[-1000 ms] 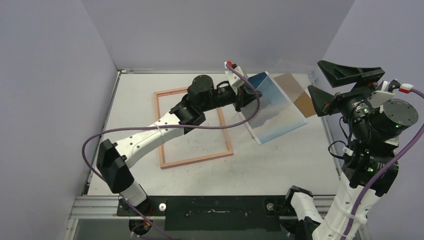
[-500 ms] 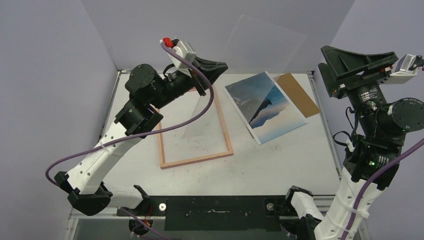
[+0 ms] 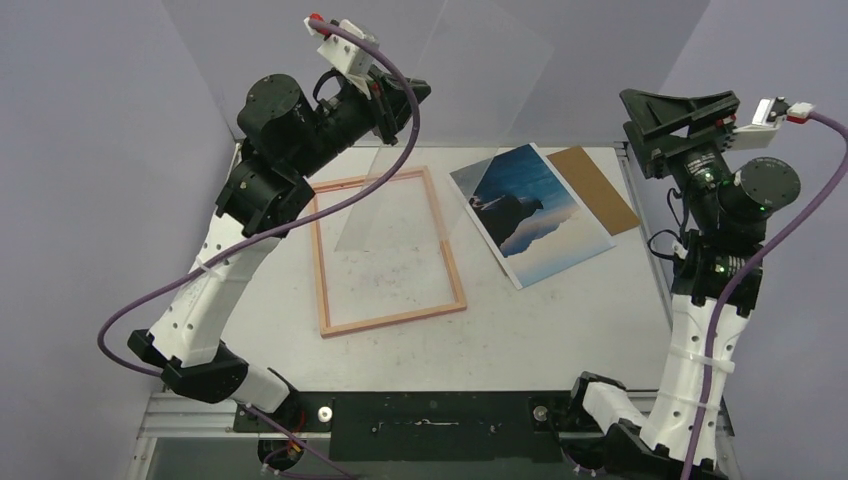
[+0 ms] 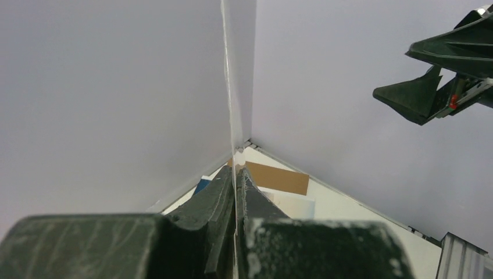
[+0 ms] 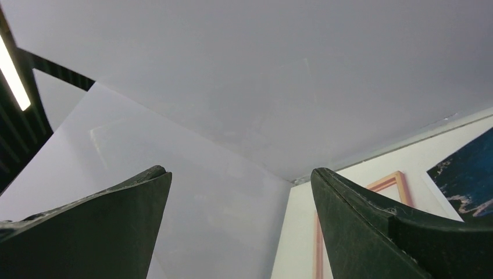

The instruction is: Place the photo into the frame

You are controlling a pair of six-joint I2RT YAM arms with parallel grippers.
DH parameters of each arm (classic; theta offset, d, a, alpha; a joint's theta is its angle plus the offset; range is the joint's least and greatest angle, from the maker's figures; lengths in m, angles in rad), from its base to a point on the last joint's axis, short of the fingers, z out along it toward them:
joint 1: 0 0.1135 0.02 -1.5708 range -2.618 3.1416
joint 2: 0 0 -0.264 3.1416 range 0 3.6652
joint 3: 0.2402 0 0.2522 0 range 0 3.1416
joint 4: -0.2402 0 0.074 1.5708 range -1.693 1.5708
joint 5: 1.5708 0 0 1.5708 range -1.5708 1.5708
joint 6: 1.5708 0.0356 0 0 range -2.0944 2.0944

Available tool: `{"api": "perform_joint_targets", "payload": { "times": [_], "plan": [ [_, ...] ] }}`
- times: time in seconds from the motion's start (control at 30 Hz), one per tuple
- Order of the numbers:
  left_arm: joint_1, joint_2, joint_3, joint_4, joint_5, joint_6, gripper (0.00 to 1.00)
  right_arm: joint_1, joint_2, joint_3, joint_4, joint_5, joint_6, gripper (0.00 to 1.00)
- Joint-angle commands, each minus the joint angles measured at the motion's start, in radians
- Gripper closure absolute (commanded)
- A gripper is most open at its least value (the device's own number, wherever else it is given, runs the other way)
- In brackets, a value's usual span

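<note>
The photo (image 3: 530,215), a blue seascape print, lies flat on the table right of centre; a corner of the photo (image 5: 465,174) shows in the right wrist view. The pink frame (image 3: 385,250) lies flat to its left, its opening showing bare table. My left gripper (image 3: 412,92) is raised above the frame's far end, shut on a clear transparent sheet (image 3: 470,100) that hangs tilted in the air. In the left wrist view the sheet (image 4: 228,87) runs edge-on between the shut jaws of the left gripper (image 4: 235,170). My right gripper (image 3: 628,115) hovers high at the right, open and holding nothing.
A brown backing board (image 3: 595,185) lies at the back right, partly under the photo's far edge. Grey walls close the table on the left, back and right. The frame (image 5: 386,181) shows between the right gripper's (image 5: 239,172) spread fingers.
My left gripper has lifted the clear sheet from over the photo, up and to the left, above the frame. The right arm has shifted a little to the back left, its gripper staying open.
</note>
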Motion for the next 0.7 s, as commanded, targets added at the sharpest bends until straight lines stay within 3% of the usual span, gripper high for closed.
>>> {"api": "perform_joint_targets", "payload": {
  "times": [0.0,0.1,0.23,0.3,0.47,0.67],
  "plan": [
    [0.018,0.027,0.071,-0.077,-0.011,-0.011,1.00,0.058,0.045,-0.087,0.094,0.091,-0.015,0.05],
    [0.030,0.067,0.148,-0.141,0.011,-0.021,1.00,0.189,0.083,-0.187,0.194,0.162,-0.010,0.06],
    [0.047,0.074,0.170,-0.117,0.008,-0.079,1.00,0.415,0.163,-0.181,0.164,0.265,-0.194,0.05],
    [0.053,0.074,0.183,-0.101,0.003,-0.116,1.00,0.472,0.189,-0.180,0.162,0.318,-0.247,0.05],
    [0.057,0.041,0.182,-0.037,0.000,-0.169,1.00,0.543,0.163,-0.314,0.348,0.437,-0.225,0.04],
    [0.058,-0.028,0.119,0.080,-0.009,-0.226,1.00,0.550,0.142,-0.395,0.539,0.420,-0.203,0.02]
  ]
}}
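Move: The left hand holds a clear sheet by its near edge. The sheet's free edge has its middle about 14 cm ahead of the right hand, 11 cm to its left and 17 cm lower; from the left hand that is some 11 cm ahead, 13 cm right and 20 cm down. On the table, roughly 55 cm below the right hand, the photo lies about 19 cm ahead and 2 cm right, the frame 14 cm ahead and 32 cm left. Down some 16 cm, forward about 10 and then also swinging left about 12, the right hand goes with its fingers wide open to the free edge of the clear sheet, tipping down and turning left about 10 degrees. The left hand keeps its pinch on the sheet, dipping forward and down a couple of centimetres, then rising back. ##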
